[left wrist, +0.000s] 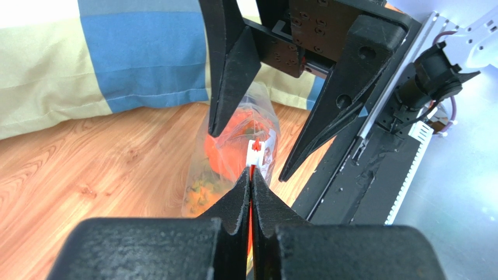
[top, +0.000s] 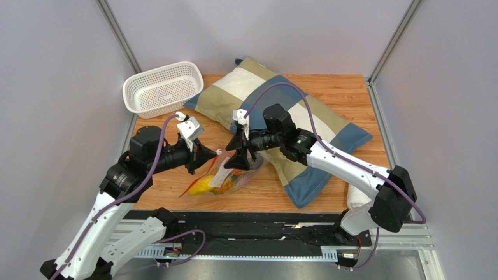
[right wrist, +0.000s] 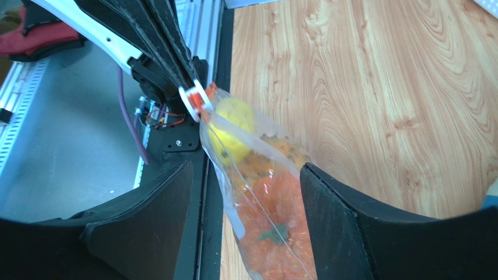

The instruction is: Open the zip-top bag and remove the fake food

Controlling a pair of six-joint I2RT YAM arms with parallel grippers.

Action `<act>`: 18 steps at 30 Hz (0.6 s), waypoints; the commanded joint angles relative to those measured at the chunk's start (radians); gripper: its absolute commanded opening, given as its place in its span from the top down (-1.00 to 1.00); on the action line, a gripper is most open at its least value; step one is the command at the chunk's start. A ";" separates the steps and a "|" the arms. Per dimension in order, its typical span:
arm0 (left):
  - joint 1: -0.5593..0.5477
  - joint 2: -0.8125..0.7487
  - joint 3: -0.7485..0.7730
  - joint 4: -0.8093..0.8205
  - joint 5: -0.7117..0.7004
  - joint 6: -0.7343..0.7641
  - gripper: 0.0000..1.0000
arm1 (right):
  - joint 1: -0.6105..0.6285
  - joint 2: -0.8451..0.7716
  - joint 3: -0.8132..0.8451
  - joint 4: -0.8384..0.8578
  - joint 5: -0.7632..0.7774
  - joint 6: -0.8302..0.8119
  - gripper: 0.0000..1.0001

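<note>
The clear zip-top bag (top: pixel 221 178) lies on the wooden table between both arms, its upper edge lifted. Fake food shows through it: a yellow piece (right wrist: pixel 234 125) and an orange-red round one (right wrist: pixel 275 216). My left gripper (left wrist: pixel 251 170) is shut on the bag's orange-red zip strip, just behind the white slider (left wrist: pixel 255 150). My right gripper (right wrist: pixel 245 169) is open, with one finger on each side of the bag's body and a gap at one side only. In the left wrist view its fingers (left wrist: pixel 231 70) straddle the bag from above.
A blue and beige pillow (top: pixel 275 111) lies behind the bag, under the right arm. A white perforated basket (top: pixel 163 87) stands at the back left. The black mounting rail (top: pixel 263 224) runs along the table's near edge, close to the bag.
</note>
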 commanded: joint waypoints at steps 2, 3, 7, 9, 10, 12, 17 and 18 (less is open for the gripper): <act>-0.002 0.006 0.021 0.007 0.040 0.006 1.00 | 0.001 0.000 0.069 0.111 -0.056 0.085 -0.39; -0.002 0.006 0.018 0.005 0.037 0.008 1.00 | -0.001 0.003 0.073 0.108 -0.058 0.085 -0.33; -0.002 0.009 0.011 0.013 0.055 0.008 1.00 | 0.001 0.058 0.092 0.129 -0.102 0.109 0.67; -0.002 0.013 0.017 0.004 0.060 0.006 1.00 | 0.001 0.079 0.118 0.125 -0.111 0.123 0.90; -0.002 0.011 0.018 -0.004 0.061 0.012 1.00 | -0.001 0.095 0.127 0.117 -0.115 0.120 1.00; -0.002 0.006 0.020 -0.022 0.067 0.020 0.68 | -0.001 0.098 0.130 0.119 -0.104 0.127 1.00; -0.002 0.000 -0.003 -0.006 0.040 0.020 0.18 | -0.001 0.089 0.133 0.122 -0.113 0.143 1.00; -0.002 0.006 -0.003 -0.001 0.037 0.018 0.18 | -0.002 0.087 0.132 0.125 -0.118 0.146 1.00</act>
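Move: The bag's white slider is at the left hand's shut fingertips, about 2 cm to that hand's right and 1 cm ahead; from the open right hand it lies some 4 cm to the left, about level fore and aft, and 2 cm higher. The yellow food hangs roughly 8 cm left of the right hand, 5 cm back and 8 cm below, and about 2 cm left of the left hand, 6 cm back and 10 cm below. The right hand rises about 2.5 cm while its wide-open fingers shut, swings some 2.5 cm left towards the slider, then sinks about 1 cm and holds still, fully closed on the bag's top edge right beside the slider, the wrist having tilted only a few degrees. The left hand keeps its pinch at the slider with hardly a centimetre's drift back, and only once the right has shut does it open to nearly half its width and let go, its fingertips staying around the slider. ##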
